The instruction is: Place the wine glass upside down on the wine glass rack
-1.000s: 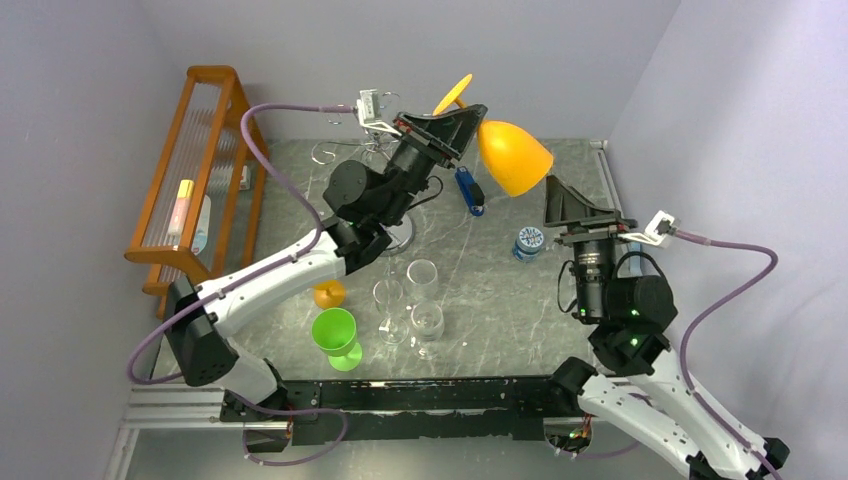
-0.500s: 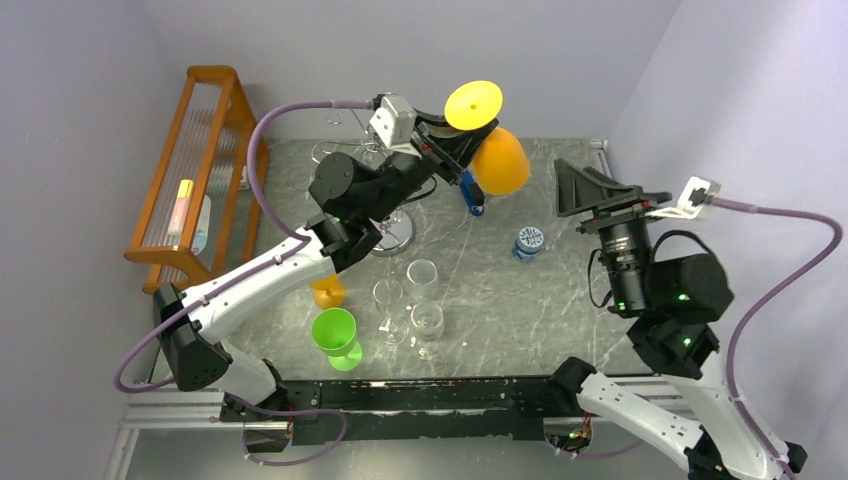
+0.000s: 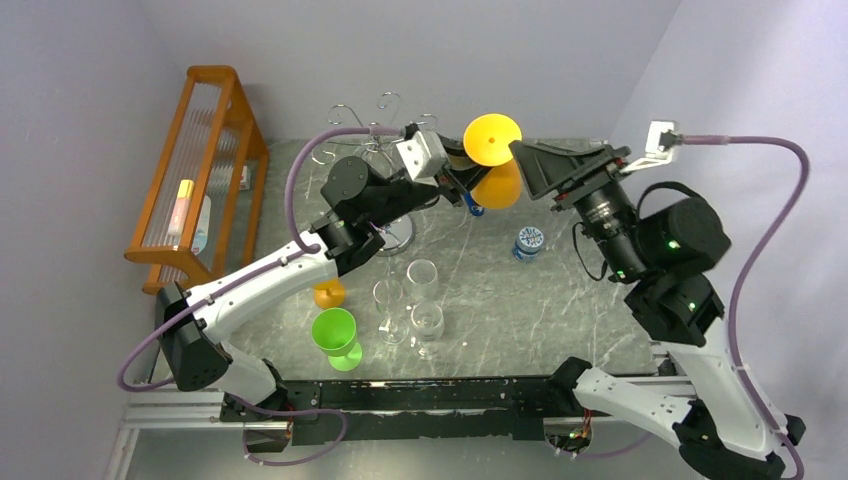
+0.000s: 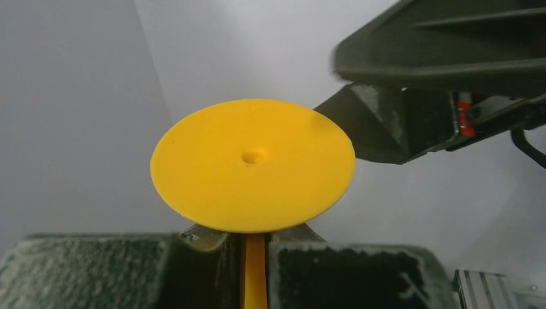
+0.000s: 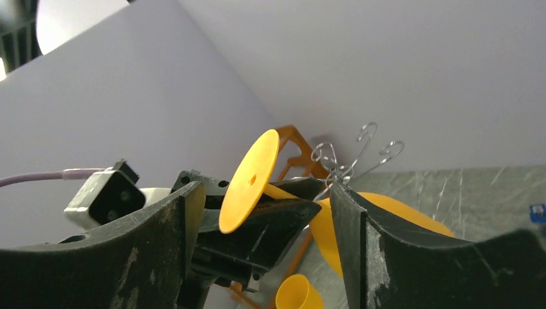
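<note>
An orange wine glass hangs upside down in the air, its round foot (image 3: 492, 140) on top and its bowl (image 3: 497, 187) below. My left gripper (image 3: 462, 165) is shut on the stem (image 4: 255, 270), just under the foot (image 4: 252, 165). The chrome wine glass rack (image 3: 372, 140) stands behind and to the left, with its curled hooks (image 5: 351, 158) showing past the glass. My right gripper (image 3: 525, 170) is open and held high beside the foot on its right. In the right wrist view the foot (image 5: 250, 180) and the left gripper's fingers (image 5: 283, 215) sit between its jaws, touching neither.
An orange wooden shelf (image 3: 200, 170) stands along the left wall. On the table are a green cup (image 3: 335, 335), a small orange cup (image 3: 329, 293), three clear glasses (image 3: 422, 275), a blue round lid (image 3: 528, 243) and a blue tool (image 3: 470, 195).
The left arm has turned the orange glass from tilted to foot-up and drawn it a little toward me. The right arm has risen and swung left, bringing its open jaws up to the glass's foot.
</note>
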Tool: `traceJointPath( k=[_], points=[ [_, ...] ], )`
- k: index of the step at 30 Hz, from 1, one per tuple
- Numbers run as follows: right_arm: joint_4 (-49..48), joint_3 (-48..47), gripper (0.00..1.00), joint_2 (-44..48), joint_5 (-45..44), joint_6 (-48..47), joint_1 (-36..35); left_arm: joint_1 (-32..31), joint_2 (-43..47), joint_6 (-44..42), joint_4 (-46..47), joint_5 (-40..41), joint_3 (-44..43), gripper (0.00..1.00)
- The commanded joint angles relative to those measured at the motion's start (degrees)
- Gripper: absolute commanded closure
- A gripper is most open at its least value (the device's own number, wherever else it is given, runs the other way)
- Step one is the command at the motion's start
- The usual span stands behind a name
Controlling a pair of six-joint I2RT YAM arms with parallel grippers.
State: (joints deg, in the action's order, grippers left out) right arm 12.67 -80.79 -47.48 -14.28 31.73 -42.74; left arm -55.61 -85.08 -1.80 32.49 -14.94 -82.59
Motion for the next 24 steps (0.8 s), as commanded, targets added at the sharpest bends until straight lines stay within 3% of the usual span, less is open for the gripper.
traceJointPath(
  k=[1, 3, 8, 13, 15, 17, 21, 24],
  points=[
    [5.07, -1.52, 0.28, -2.49, 1.47, 5.86, -0.18, -0.11, 0.94, -5.28, 0.51, -5.56, 2.03, 0.95],
    [6.36, -1.90, 0.34, -3.49, 0.66, 7.23, -0.16, -0.11, 1.18, -6.24, 0.17, -5.55, 2.65, 0.95],
    [6.56, -0.19, 0.60, -3.66, 0.68, 10.07, -0.22, -0.11, 2.12, -8.93, -0.26, -4.58, 4.48, 0.95],
    [5.85, 2.21, 0.98, -2.28, 1.62, 13.04, -0.20, -0.11, 3.06, -10.51, -0.46, -3.87, 6.42, 0.95],
    [5.33, 3.32, 1.00, -1.65, 1.23, 14.04, -0.16, -0.11, 3.58, -10.60, -0.17, -3.62, 7.40, 0.92],
    [5.03, 4.11, 1.00, -1.20, 0.25, 14.60, -0.16, -0.11, 4.22, -10.36, -0.69, -3.11, 7.97, 0.81],
    [3.95, 4.80, 1.00, -0.66, -2.73, 15.20, -0.22, -0.11, 6.47, -7.57, -1.27, 0.22, 10.02, 0.42],
    [2.39, 5.30, 1.00, -0.50, -6.58, 14.30, -0.20, -0.11, 9.04, -5.07, -4.19, 4.40, 11.65, 0.26]
  ],
)
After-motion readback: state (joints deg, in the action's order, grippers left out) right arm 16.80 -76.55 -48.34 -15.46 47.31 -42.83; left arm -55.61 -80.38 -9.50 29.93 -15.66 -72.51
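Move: The orange wine glass hangs foot-up with its stem already in the left fingers; its foot disc sits about 3 cm above the left hand, straight over it. From the open right hand that foot is some 5 cm to the left, 3 cm ahead and level in height. The rack stands roughly 20 cm left and 8 cm ahead of the right hand, its middle about 20 cm lower; the blue jar is 7 cm right, 7 cm ahead and 36 cm below. Down, with a slant left and forward, the right hand travels about 5 cm to the glass foot, tipping its fingers down some 15 degrees, shuts them on the disc with one finger over its top face, then nearly holds place. The left hand lowers the glass about 4 cm, and only after that pinch opens wide, letting go of the stem and sinking another 2 cm. ##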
